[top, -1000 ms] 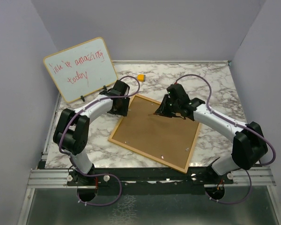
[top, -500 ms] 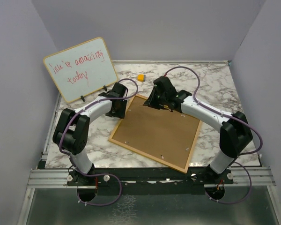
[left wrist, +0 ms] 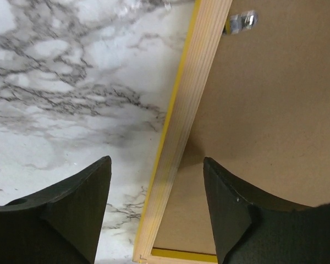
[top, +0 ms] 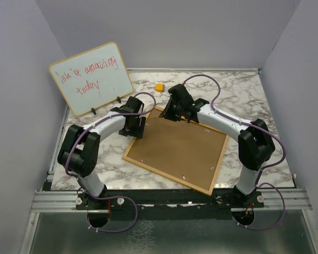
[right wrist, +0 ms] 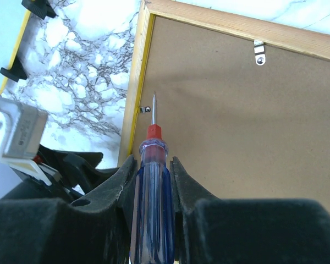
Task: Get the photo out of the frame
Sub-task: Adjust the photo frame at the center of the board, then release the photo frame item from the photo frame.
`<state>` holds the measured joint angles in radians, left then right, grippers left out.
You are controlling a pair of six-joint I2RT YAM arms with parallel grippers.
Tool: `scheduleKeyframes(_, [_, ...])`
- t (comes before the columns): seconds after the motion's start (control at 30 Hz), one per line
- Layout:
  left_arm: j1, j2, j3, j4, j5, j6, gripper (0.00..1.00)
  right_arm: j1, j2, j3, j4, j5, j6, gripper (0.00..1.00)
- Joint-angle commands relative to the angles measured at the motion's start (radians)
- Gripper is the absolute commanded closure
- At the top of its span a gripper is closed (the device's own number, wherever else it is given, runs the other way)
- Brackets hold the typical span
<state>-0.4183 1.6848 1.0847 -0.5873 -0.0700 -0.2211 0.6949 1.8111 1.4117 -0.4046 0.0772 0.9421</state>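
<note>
The frame lies face down on the marble table, brown back up, its thin yellow edge showing. The photo is hidden beneath it. My left gripper is open and straddles the frame's left rail near a corner, one finger over the marble and the other over the back, touching neither. In the top view the left gripper is at the frame's far-left side. My right gripper is shut on a blue-handled screwdriver. The screwdriver's tip points at a small metal clip by the left rail.
A whiteboard with red handwriting leans at the back left. A small yellow block lies on the marble behind the frame. Further clips sit along the frame's back. Grey walls close in the table on three sides.
My right arm has swung left and back across the frame with the screwdriver, to its far-left corner. My left gripper has shifted a little onto the frame's edge, and its jaws have widened.
</note>
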Motion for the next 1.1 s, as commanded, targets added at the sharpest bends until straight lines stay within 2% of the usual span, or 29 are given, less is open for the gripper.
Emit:
scheduleKeyframes(0.0, [0.001, -0.059, -0.084, -0.01, 0.085, -0.018, 0.33, 0.006, 0.041, 0.033, 0.019, -0.024, 0.003, 1.0])
scheduleKeyframes(0.1, [0.002, -0.102, -0.139, -0.004, 0.038, -0.041, 0.34, 0.006, 0.072, 0.059, 0.03, -0.054, -0.018, 1.0])
scheduleKeyframes(0.23, [0.007, -0.131, -0.173, 0.004, 0.065, -0.043, 0.36, 0.007, 0.117, 0.104, 0.017, -0.07, -0.033, 1.0])
scheduleKeyframes(0.37, [0.007, -0.139, -0.191, 0.012, 0.096, -0.052, 0.41, 0.006, 0.128, 0.112, 0.037, -0.113, -0.038, 1.0])
scheduleKeyframes(0.47, [0.007, -0.15, -0.194, 0.009, 0.057, -0.062, 0.45, 0.006, 0.138, 0.122, 0.042, -0.117, -0.049, 1.0])
scheduleKeyframes(0.7, [0.007, -0.124, -0.192, 0.009, 0.064, -0.059, 0.67, 0.006, 0.196, 0.199, -0.023, -0.115, -0.099, 1.0])
scheduleKeyframes(0.73, [0.007, -0.12, -0.191, 0.009, 0.067, -0.058, 0.73, 0.006, 0.195, 0.198, -0.03, -0.121, -0.1, 1.0])
scheduleKeyframes(0.77, [0.007, -0.114, -0.191, 0.009, 0.068, -0.056, 0.78, 0.006, 0.19, 0.187, -0.024, -0.129, -0.099, 1.0])
scheduleKeyframes(0.83, [0.007, -0.109, -0.189, 0.009, 0.069, -0.055, 0.8, 0.006, 0.167, 0.138, 0.014, -0.154, -0.097, 0.99])
scheduleKeyframes(0.9, [0.007, -0.111, -0.19, 0.01, 0.069, -0.052, 0.9, 0.006, 0.142, 0.092, 0.044, -0.168, -0.103, 1.0])
scheduleKeyframes(1.07, [0.007, -0.127, -0.192, 0.01, 0.057, -0.057, 0.94, 0.006, 0.134, 0.083, 0.027, -0.184, -0.142, 1.0])
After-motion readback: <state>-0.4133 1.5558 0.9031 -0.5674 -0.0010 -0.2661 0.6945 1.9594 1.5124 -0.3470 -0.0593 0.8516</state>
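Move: The stretch of the frame's left rail that the left hand will close on is about 5 cm back, 1 cm left and 2 cm below it. The frame's near-left corner lies some 10 cm back and 6 cm left of that hand, and the left-rail clip 6 cm ahead and 5 cm right. From the right hand, holding the screwdriver, that clip is roughly 9 cm left, 3 cm back and 10 cm down, and the frame's far-left corner 5 cm left, 6 cm ahead. The left fingers close and pinch the frame's left rail near its near-left corner, after the hand draws back about 5 cm along the rail and sinks a centimetre. The right hand keeps its grip on the screwdriver, carrying it some 4 cm left and 2 cm down towards the rail beside the clip, turning about 10 degrees counter-clockwise; tip contact can't be made out. ##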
